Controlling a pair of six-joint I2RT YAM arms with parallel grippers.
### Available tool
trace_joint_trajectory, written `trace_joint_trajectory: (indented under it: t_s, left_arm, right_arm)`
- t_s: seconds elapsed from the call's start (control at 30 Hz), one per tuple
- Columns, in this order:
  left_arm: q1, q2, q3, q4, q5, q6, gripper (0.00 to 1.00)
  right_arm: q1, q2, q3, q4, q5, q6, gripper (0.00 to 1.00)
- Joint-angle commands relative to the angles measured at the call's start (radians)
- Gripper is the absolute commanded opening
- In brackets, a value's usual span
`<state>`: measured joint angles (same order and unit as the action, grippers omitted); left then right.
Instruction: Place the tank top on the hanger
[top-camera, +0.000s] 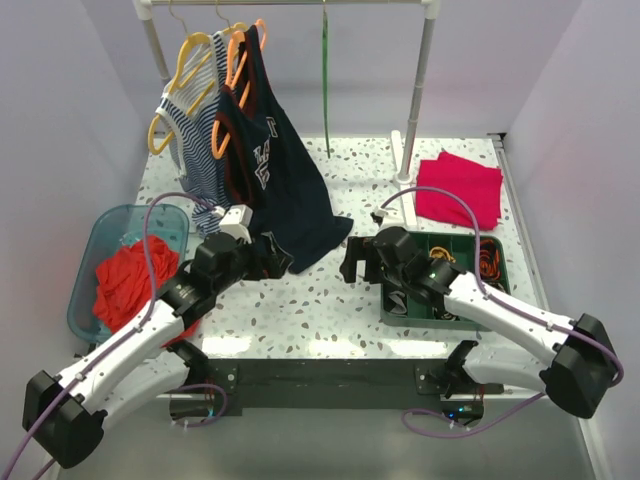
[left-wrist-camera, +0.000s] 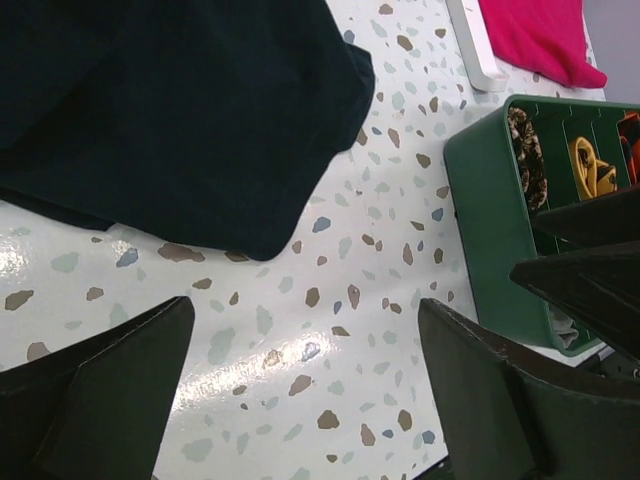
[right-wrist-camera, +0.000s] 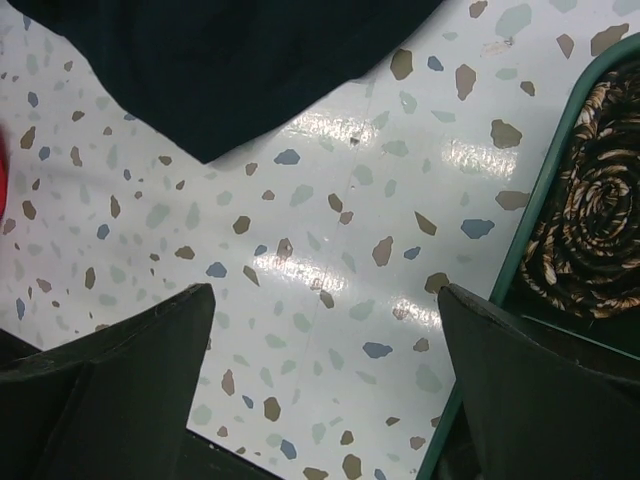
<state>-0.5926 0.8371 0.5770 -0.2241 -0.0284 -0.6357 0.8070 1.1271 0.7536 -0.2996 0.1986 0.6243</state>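
Observation:
The red-orange tank top (top-camera: 125, 282) lies crumpled in a translucent blue bin (top-camera: 95, 245) at the table's left edge. The green hanger (top-camera: 324, 85) hangs edge-on from the rail at the back, right of the other clothes. My left gripper (top-camera: 277, 263) is open and empty over the table, right of the bin, just below the navy top's hem. My right gripper (top-camera: 349, 262) is open and empty, facing the left one across a short gap. The left wrist view (left-wrist-camera: 305, 390) and the right wrist view (right-wrist-camera: 325, 380) show only speckled table between the fingers.
A navy tank top (top-camera: 270, 175) on an orange hanger and a striped top (top-camera: 195, 140) on a yellow hanger hang at the back left. A magenta cloth (top-camera: 460, 188) lies back right. A green organiser tray (top-camera: 400, 310) sits under the right arm. The rack's post (top-camera: 418, 90) stands behind.

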Motion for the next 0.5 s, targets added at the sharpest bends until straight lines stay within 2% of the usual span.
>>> trace_joint_trajectory:
  t_s: [0.0,0.13,0.3,0.47]
  left_arm:
    - [-0.006,-0.018,0.075,-0.021,-0.076,-0.018,1.0]
    - [-0.004,-0.009,0.115,-0.102,-0.149,-0.061,1.0]
    - [-0.004,-0.006,0.158,-0.213,-0.284,-0.201,1.0]
    - [0.023,0.072,0.32,-0.616,-0.627,-0.526,1.0]
  right_arm:
    - [0.006,-0.059,0.033,0.007,0.03,-0.015,0.99]
    - [0.004,-0.079,0.033,-0.009,0.028,-0.035,0.99]
    - [0.004,-0.121,0.036,-0.03,0.032,-0.067,0.99]
    - [0.004,-0.139,0.043,-0.029,0.019,-0.09,0.99]
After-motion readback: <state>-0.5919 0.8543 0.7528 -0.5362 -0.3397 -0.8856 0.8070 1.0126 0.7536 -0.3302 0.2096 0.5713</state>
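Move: The red tank top lies heaped in the teal bin, about 30 cm to the left of the left hand, some 3 cm nearer the base and 12 cm lower. The bin's middle is about 34 cm to this hand's left and level with it fore and aft. The lower part of the navy top lies about 11 cm ahead of the hand and 2 cm to its right. From the right hand the red tank top is about 47 cm left and 2 cm back, 10 cm lower. Towards the red tank top in the teal bin, the left hand swings left about 5 cm with gathering speed, first rising some 2 cm, while the wrist turns roughly 25 degrees counter-clockwise. It stays wide open and touches nothing. The right hand, also open and empty, lifts some 3 cm clear of the table beside the green box. ##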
